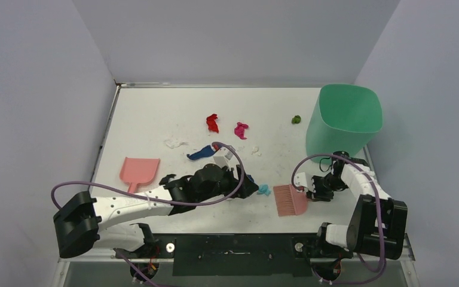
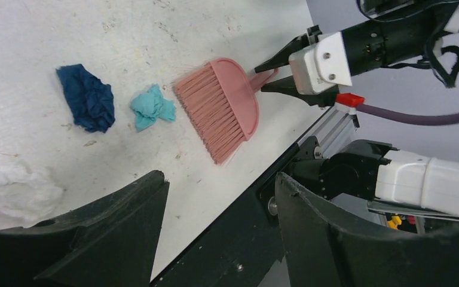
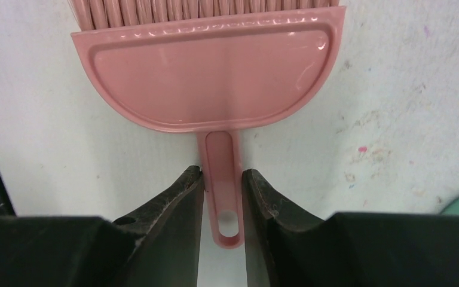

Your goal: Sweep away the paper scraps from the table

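Observation:
Paper scraps lie scattered on the table point(image 1: 155, 113): red point(image 1: 213, 123), magenta point(image 1: 240, 130), green point(image 1: 296, 119), white point(image 1: 175, 143), dark blue point(image 1: 200, 154) and cyan point(image 1: 264, 191). The left wrist view shows a dark blue scrap point(image 2: 86, 97), the cyan one point(image 2: 151, 106) and a white one point(image 2: 18, 188). The pink brush point(image 1: 290, 200) lies flat near the front edge, bristles toward the cyan scrap. My right gripper point(image 3: 223, 173) is shut on the brush's point(image 3: 206, 75) thin handle. My left gripper point(image 2: 221, 179) hovers open and empty left of the cyan scrap.
A pink dustpan point(image 1: 137, 171) lies on the table at the left, behind my left arm. A green bin point(image 1: 342, 122) stands at the back right, just beyond my right arm. The black front rail point(image 2: 239, 227) runs close to the brush.

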Controlling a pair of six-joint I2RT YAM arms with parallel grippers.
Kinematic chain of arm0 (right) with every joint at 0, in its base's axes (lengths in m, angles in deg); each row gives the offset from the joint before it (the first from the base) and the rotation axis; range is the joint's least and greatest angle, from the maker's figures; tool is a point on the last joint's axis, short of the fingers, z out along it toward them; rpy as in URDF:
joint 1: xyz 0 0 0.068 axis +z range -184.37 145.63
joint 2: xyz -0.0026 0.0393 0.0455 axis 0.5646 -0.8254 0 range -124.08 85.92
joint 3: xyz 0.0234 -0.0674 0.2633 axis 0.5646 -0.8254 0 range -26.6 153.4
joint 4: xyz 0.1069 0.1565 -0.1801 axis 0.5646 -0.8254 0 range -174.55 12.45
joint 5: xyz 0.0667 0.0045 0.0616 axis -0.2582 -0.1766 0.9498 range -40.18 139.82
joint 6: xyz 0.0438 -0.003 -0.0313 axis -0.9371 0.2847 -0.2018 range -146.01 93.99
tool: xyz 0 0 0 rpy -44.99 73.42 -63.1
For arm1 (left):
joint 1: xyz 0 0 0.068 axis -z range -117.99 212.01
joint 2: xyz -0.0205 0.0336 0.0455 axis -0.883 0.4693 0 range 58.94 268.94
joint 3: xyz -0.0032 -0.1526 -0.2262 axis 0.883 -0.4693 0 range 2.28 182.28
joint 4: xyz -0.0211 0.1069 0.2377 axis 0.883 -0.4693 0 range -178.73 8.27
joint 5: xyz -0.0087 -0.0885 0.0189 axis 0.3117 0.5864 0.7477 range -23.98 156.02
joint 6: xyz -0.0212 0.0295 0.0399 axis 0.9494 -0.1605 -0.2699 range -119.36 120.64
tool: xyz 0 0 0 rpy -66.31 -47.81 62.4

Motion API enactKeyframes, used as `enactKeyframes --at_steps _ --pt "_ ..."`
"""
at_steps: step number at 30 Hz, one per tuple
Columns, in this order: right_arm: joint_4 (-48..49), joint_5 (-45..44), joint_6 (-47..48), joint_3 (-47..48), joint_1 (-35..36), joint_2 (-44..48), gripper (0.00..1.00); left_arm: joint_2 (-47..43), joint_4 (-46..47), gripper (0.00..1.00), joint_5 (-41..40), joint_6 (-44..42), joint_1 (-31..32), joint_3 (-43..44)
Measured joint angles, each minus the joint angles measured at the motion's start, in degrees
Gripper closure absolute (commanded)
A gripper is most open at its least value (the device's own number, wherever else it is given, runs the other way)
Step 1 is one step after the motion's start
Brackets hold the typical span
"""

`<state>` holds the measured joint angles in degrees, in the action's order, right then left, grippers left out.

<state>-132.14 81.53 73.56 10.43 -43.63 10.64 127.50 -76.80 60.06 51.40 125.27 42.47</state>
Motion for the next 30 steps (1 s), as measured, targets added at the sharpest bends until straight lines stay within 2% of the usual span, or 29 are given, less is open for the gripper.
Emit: enactKeyframes --at_steps 7,19,30 --pt "-8.33 0.79 5.2 1.03 -4.72 7.26 0.95 9.73 9.4 0.36 -1.55 5.9 2.45 -1.07" --pt "-17.77 7.37 7.78 5.99 -5.4 7.74 0.95 28.09 27.63 0.36 0.42 12.79 3.13 -1.01" --pt "-20.68 10.25 7.8 7.02 -5.44 7.98 0.95 33.51 37.09 0.38 3.89 15.98 3.17 0.55"
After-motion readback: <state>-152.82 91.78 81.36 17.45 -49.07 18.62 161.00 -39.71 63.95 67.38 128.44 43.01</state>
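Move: The brush head that my left hand heads for lies about 17 cm to its right, practically level with it fore and aft, some 15 cm below. The teal scrap is about 7 cm right and 5 cm ahead of my left hand, the dark blue scrap 9 cm ahead and 1 cm right. From my right hand, already pinching the handle, the brush head is 7 cm left and 2 cm back, the teal scrap 17 cm left and 2 cm ahead. I carry my open left hand about 10 cm to the right and some 10 cm down towards the bristles, easing up slightly at the end, its fingers staying apart. Meanwhile my right hand keeps its pinch on the handle and lifts the brush 6 to 7 cm, drawing back about 2 cm and tilting its fingers up to the left some 10 degrees, so bristles and left hand draw together. ##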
